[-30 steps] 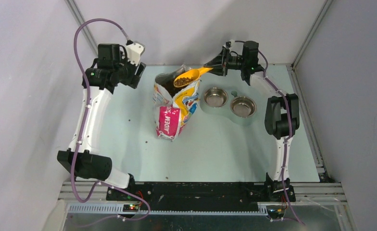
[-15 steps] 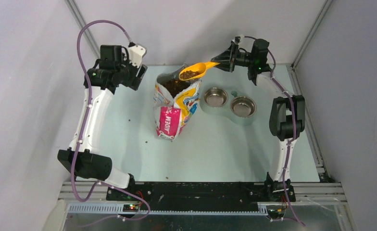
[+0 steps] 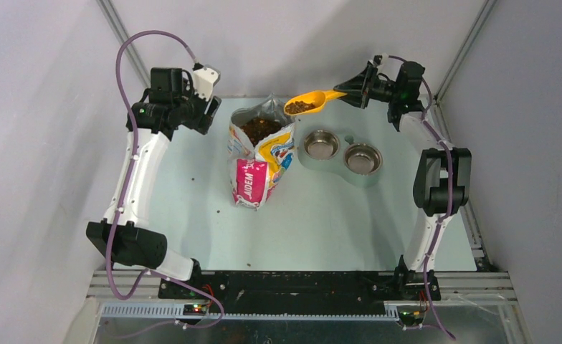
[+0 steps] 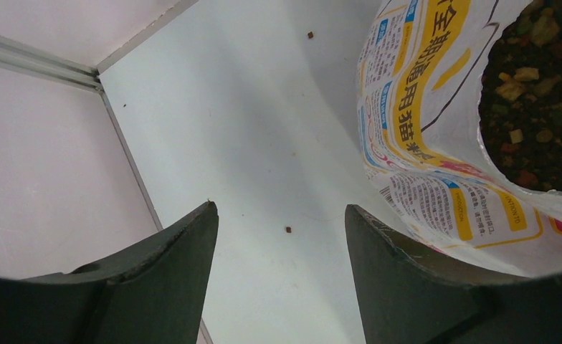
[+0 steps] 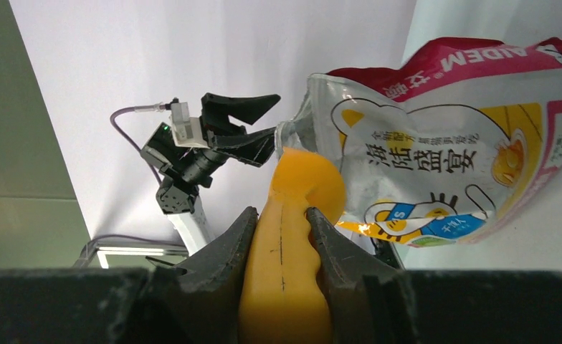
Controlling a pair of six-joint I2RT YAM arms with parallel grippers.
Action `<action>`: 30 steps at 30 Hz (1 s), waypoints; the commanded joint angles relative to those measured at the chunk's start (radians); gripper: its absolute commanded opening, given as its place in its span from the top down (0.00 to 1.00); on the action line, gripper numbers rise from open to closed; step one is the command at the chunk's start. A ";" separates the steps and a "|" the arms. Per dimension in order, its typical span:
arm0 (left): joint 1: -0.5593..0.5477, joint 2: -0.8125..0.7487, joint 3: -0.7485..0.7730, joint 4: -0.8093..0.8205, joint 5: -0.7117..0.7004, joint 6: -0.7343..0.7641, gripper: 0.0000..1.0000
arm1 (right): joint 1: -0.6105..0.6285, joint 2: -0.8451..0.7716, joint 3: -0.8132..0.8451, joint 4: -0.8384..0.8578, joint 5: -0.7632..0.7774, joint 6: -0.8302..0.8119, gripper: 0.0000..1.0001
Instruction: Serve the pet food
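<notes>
The cat-food bag (image 3: 260, 154) stands open at the table's middle back, with dark-brown pet food (image 3: 259, 129) showing in its mouth; the kibble also shows in the left wrist view (image 4: 532, 93). My right gripper (image 3: 350, 93) is shut on the handle of a yellow scoop (image 3: 308, 103) that holds kibble (image 3: 300, 107), raised between the bag and the double steel bowl (image 3: 341, 152). The scoop's underside shows in the right wrist view (image 5: 285, 251). My left gripper (image 3: 208, 107) is open and empty, left of the bag's top.
The two steel bowls (image 3: 322, 145) (image 3: 363, 158) sit in a grey-green holder right of the bag and look empty. Stray kibble bits lie on the table (image 4: 289, 229) (image 3: 191, 174). Walls close in at the back and both sides.
My right gripper has lifted the filled scoop up out of the bag's mouth and moved it right, toward the bowls. The left arm has barely moved.
</notes>
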 commanded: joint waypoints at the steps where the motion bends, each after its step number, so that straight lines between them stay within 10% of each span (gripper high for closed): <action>1: -0.004 -0.008 0.019 0.048 0.028 -0.041 0.28 | -0.025 -0.080 -0.053 0.041 -0.001 -0.041 1.00; 30: -0.015 0.016 0.050 0.057 0.085 -0.071 0.28 | -0.241 -0.036 -0.226 -0.120 0.012 -0.370 1.00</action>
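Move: The left bowl lies roughly 5 cm left of the right hand, about level with it in reach and some 24 cm below. The right bowl is about 8 cm to the hand's right, 6 cm nearer the base and equally low; the open food bag stands some 24 cm to its left, 10 cm nearer and 15 cm lower. From the left hand, the left bowl is about 34 cm right, 8 cm ahead and 22 cm below. Rightward by about 12 cm and sinking some 7 cm, the right hand carries the loaded scoop away from the bag, bringing its head from the bag's side to above the left bowl. The fingers keep their grip on the handle while the hand turns about 15 degrees clockwise. The open left hand eases some 2 cm right towards the bag, touching nothing. ##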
